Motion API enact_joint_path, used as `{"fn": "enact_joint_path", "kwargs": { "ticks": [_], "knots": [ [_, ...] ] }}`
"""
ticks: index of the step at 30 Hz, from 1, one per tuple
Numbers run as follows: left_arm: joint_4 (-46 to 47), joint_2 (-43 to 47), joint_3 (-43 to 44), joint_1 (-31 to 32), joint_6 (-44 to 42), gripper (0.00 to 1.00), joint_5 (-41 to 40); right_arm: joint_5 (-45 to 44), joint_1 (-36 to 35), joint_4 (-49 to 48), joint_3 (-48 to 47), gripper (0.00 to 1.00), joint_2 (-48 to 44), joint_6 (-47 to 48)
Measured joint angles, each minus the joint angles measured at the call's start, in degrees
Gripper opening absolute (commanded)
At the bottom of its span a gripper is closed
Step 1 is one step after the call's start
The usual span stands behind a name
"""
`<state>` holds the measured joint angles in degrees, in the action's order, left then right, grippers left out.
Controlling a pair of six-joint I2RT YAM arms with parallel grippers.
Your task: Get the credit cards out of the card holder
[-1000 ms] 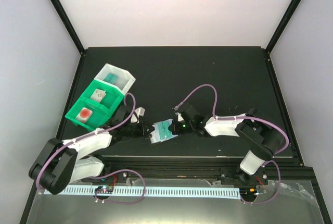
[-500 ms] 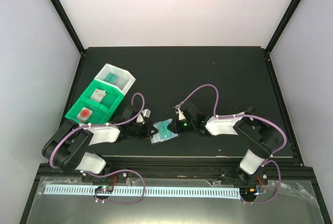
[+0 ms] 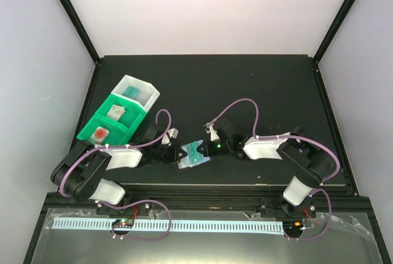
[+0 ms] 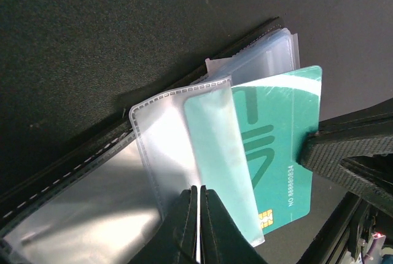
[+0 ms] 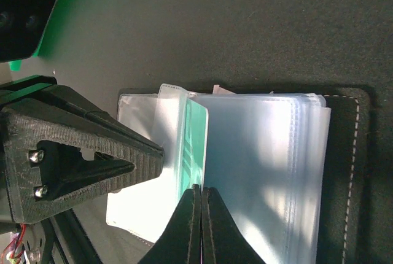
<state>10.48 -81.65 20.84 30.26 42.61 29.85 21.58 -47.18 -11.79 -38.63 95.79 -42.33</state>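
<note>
The card holder (image 3: 191, 156) lies open on the black table between my two grippers, its clear pockets (image 4: 166, 153) fanned up. In the left wrist view my left gripper (image 4: 199, 195) is shut on the edge of one clear pocket. A teal credit card (image 4: 282, 147) sticks halfway out of that pocket. My right gripper (image 5: 201, 191) is shut on the teal card's (image 5: 195, 141) lower edge, and one of its fingers (image 4: 350, 153) shows against the card's side in the left wrist view. The holder's black cover (image 5: 353, 178) lies flat to the right.
A green bin (image 3: 92, 128) with two compartments sits at the left and holds a pale card (image 3: 115, 112) and a card with a red mark (image 3: 100, 134). Behind it a white bin (image 3: 146, 97) holds a teal card (image 3: 131, 91). The left gripper's body (image 5: 73, 159) stands close to the pockets.
The left gripper has come down a little at the card holder and shut on a pocket. The right arm has barely moved.
</note>
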Motion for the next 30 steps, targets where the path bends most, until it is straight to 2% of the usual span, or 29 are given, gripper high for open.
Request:
{"fn": "enact_joint_path", "kwargs": {
  "ticks": [9,12,15,21,30],
  "knots": [
    [0.02,0.00,0.00,0.11,0.04,0.08,-0.09,-2.32,0.57,2.40,1.29,0.01,-4.44,-0.09],
    [0.24,0.09,0.00,0.15,0.28,0.17,0.07,-3.85,0.70,3.63,1.33,0.01,-5.88,-0.22],
    [0.00,1.20,0.00,0.20,0.94,0.33,-0.02,-4.96,0.72,4.81,1.53,0.01,-7.39,-0.44],
    [-3.08,8.02,0.17,0.20,1.68,0.52,-0.39,-6.21,0.76,6.60,1.84,0.01,-10.75,-1.36],
    [-3.48,17.33,0.26,0.20,4.55,0.63,1.27,-3.50,0.98,3.23,4.09,0.01,-18.14,-4.81]
  ]
}}
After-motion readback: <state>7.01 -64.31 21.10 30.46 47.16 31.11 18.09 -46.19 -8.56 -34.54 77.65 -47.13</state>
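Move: The right fingers already pinch the credit card, half out of its clear sleeve; its middle lies about 3 cm left of them, 1 cm back and 1 cm below. The card holder's middle is some 2 cm left, 2 cm back and 3 cm below; the green box is about 30 cm left and 10 cm ahead. From the left hand, closed on the sleeve, the card is about 3 cm right, level fore and aft, 1 cm higher. Right hand draws the pinched card some 8 cm up, at first also right; left releases the sleeve, rising too. ##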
